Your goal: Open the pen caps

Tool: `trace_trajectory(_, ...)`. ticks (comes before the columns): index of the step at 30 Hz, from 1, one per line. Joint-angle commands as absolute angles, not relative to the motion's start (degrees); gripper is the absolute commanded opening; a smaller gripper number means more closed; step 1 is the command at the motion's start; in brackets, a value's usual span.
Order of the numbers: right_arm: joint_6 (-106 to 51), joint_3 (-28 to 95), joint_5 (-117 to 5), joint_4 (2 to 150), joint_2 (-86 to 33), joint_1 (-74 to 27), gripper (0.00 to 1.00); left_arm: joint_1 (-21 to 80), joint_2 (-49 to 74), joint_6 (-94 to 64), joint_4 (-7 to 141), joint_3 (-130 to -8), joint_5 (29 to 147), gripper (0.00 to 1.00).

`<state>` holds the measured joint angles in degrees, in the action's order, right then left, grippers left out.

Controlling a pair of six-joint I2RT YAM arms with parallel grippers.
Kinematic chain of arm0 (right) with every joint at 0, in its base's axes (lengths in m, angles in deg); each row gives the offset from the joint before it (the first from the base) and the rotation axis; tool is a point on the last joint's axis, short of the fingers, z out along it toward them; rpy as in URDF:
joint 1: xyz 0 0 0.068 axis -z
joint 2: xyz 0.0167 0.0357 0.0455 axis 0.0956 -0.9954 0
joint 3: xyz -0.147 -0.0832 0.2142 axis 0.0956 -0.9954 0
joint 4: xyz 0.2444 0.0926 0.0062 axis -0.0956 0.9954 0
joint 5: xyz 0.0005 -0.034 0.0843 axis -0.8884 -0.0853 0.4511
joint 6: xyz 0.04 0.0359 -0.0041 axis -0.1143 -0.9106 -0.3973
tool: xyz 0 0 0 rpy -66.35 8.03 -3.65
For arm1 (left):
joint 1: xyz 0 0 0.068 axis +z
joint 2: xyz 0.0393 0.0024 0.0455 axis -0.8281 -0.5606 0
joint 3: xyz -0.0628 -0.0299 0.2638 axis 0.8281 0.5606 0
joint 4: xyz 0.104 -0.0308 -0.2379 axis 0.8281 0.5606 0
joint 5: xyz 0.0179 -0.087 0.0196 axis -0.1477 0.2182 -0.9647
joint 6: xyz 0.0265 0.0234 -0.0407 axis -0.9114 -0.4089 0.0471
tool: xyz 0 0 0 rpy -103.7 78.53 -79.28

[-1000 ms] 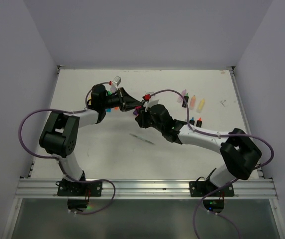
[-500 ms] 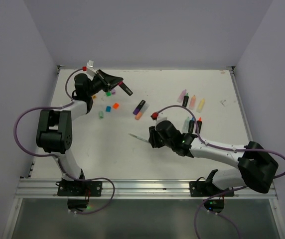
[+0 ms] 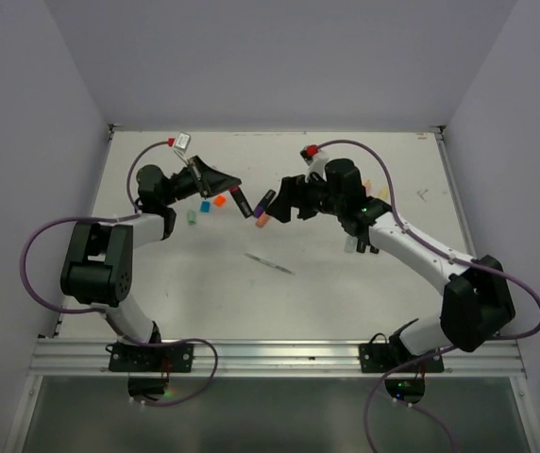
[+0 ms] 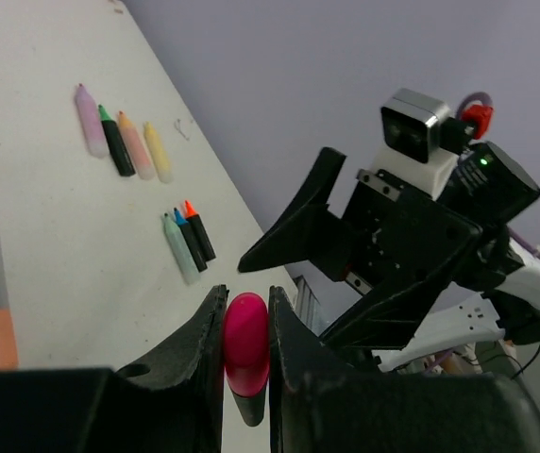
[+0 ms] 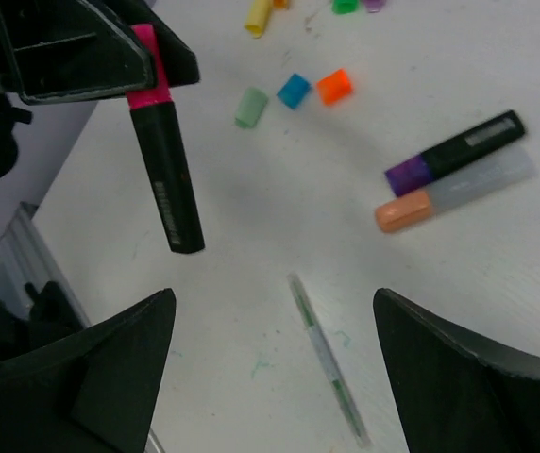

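My left gripper [image 4: 246,304] is shut on a pink pen cap [image 4: 246,342]. The pen's black barrel [image 5: 168,179] hangs out of the cap above the table, seen in the top view as a dark stub [image 3: 242,204]. My right gripper [image 5: 275,377] stands wide open with nothing between its fingers, just right of that barrel [image 3: 281,200]. On the table below lie a black pen with a purple cap [image 5: 405,174] and a pale pen with an orange cap [image 5: 402,213]. Loose green [image 5: 250,107], blue [image 5: 294,91] and orange [image 5: 334,86] caps lie further left, a yellow one [image 5: 258,16] beyond.
A thin pale stick [image 3: 270,263] lies mid-table, under the right gripper in its wrist view. Two rows of uncapped pens [image 4: 119,142] [image 4: 185,243] lie on the right side, partly hidden by the right arm in the top view. Walls close off the table's back and sides.
The left gripper swung from the back left toward the centre, still holding the pen. The right gripper rose from near the thin stick toward the pen and opened wide.
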<state>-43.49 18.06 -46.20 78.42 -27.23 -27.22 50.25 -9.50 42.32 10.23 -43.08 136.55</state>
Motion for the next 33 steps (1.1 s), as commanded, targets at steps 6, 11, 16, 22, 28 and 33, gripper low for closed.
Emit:
trace_trajectory(6, -57.06, 20.35, -17.52, 56.24, -40.06, -27.21, 0.78, 47.64, -13.87, 51.68, -12.40, -41.98, 142.72, 0.00)
trace_trajectory(11, -63.81, 20.09, -15.06, 44.19, -43.76, -27.21, 0.70, 46.15, -14.14, 51.33, -12.31, -41.89, 142.11, 0.00)
trace_trajectory(16, -69.27, 21.40, -13.39, 35.50, -47.62, -27.39, 0.49, 44.74, -14.75, 52.73, -12.75, -42.59, 140.18, 0.00)
trace_trajectory(22, -74.82, 19.73, -12.94, 28.18, -50.18, -28.18, 0.19, 43.69, -15.02, 53.70, -12.40, -43.65, 137.46, 0.00)
trace_trajectory(28, -73.86, 16.57, -14.61, 28.26, -48.95, -28.79, 0.00, 43.77, -14.49, 54.05, -11.96, -43.83, 134.82, 0.00)
trace_trajectory(33, -71.23, 9.99, -18.57, 31.51, -46.31, -30.28, 0.00, 46.49, -13.00, 52.91, -8.63, -44.00, 130.51, 0.00)
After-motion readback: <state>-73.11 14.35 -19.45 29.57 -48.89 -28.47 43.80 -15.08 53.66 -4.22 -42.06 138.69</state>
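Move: To the right hand's left, about 12 cm off, about 1 cm farther out and nearly level in height, hangs the black pen with the pink cap; its middle is some 4 cm back, 2 cm right and 2 cm below the left fingers that hold its cap. The right gripper is roughly 14 cm right and 5 cm back from the left hand. On the table 20 cm below the right hand lie the purple-capped pen, 22 cm ahead and 7 cm left, the orange-capped pen, 18 ahead and 5 left, and a thin pen, 4 back and 5 left. Swinging left about 9 cm towards the pen, the right hand dips briefly by 2 to 3 cm and comes back up, rolling its left side up some 30 degrees and turning counter-clockwise, while its wide fingers close and pinch the black barrel just below the pink cap. The left hand keeps its grip on the cap and brings the pen about 4 cm right and 3 cm back to meet it, turning slightly clockwise. ##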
